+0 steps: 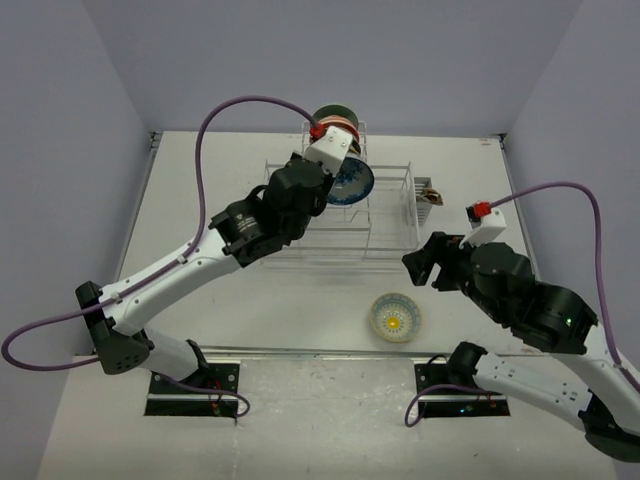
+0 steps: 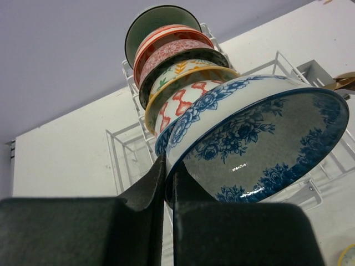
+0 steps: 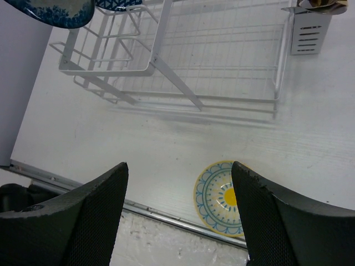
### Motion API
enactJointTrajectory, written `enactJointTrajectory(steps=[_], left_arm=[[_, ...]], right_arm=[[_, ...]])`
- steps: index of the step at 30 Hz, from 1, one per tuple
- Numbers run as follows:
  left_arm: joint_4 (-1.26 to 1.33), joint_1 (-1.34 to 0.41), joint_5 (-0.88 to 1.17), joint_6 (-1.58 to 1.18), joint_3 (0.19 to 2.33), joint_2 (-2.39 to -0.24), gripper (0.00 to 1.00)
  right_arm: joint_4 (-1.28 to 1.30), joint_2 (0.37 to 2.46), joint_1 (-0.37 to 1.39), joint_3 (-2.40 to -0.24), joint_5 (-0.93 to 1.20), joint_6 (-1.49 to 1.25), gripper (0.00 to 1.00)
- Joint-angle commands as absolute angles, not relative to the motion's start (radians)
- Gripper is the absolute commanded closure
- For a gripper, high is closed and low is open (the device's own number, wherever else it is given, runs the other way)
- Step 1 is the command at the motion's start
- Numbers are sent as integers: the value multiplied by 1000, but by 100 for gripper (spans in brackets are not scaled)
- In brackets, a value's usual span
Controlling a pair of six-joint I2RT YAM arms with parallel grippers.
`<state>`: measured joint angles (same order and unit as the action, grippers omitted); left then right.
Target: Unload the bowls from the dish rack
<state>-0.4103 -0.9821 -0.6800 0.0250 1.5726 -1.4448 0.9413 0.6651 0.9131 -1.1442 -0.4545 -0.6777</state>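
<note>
My left gripper (image 1: pixel 338 172) (image 2: pixel 168 166) is shut on the rim of a white bowl with blue flowers (image 1: pixel 353 182) (image 2: pixel 260 144), one finger inside and one outside. That bowl stands on edge at the front of a row of several patterned bowls (image 2: pixel 172 61) (image 1: pixel 335 122) in the white wire dish rack (image 1: pixel 385 215) (image 3: pixel 211 61). I cannot tell whether it still rests in its slot. A yellow-centred bowl (image 1: pixel 396 316) (image 3: pixel 218 197) lies on the table in front of the rack. My right gripper (image 1: pixel 425 265) (image 3: pixel 177 183) hangs open above the table beside it, holding nothing.
The rack's small side caddy (image 1: pixel 430 195) (image 3: pixel 312 27) is at its right end. A metal strip (image 3: pixel 83 191) runs along the table's near edge. Grey walls enclose the table at the back and both sides.
</note>
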Motion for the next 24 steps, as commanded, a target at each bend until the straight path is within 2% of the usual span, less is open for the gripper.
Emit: enactJointTrajectory(steps=[1,8,12,16,17,19,23,24], left_arm=[[-403,-982,-638,-63,1615,-1407,100],[-572,-980,-477,-228,1695,-1419,100],[-655,-982,-379,-316,1721,-1433,100],[-667,-982,-275,-354,1712,-1425,100],[-672,-982,-269,-359,1712,-1425,100],[-680,-982,-256,-370,1710,-1420,100],[-669,-982,-253,-377,1694,-1407,100],[-669,-982,-256,-379,1692,-1407,100]], right_arm=[[864,712,910,-1187,-463,-640,24],[785,865,910,-1328,-399,-560,25],[779,988,910,-1431,-454,-497,28],[848,1110,910,-1542,-547,-480,41],[857,1139,910,-1551,-560,-479,48],[876,1155,911,-1560,-593,-483,55],[851,1151,913,-1531,-575,-480,79],[847,1143,911,-1525,-572,-480,91]])
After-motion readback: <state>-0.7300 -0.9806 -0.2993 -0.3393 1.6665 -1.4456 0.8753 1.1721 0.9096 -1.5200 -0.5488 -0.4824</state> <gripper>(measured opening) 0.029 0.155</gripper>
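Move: The left hand already holds the blue floral bowl by its left rim, its middle about 6 cm to the right, 1 cm ahead and 1 cm below. From the right hand that bowl lies some 15 cm ahead, 14 cm left and 6 cm up; the blue patterned bowl in the rack is roughly 30 cm ahead, 13 cm left and 9 cm down, and the yellow-centred bowl straight below by about 25 cm. Right reaches about 11 cm forward-left and up, closing on the floral bowl's right rim; left draws it back, tipping down. ##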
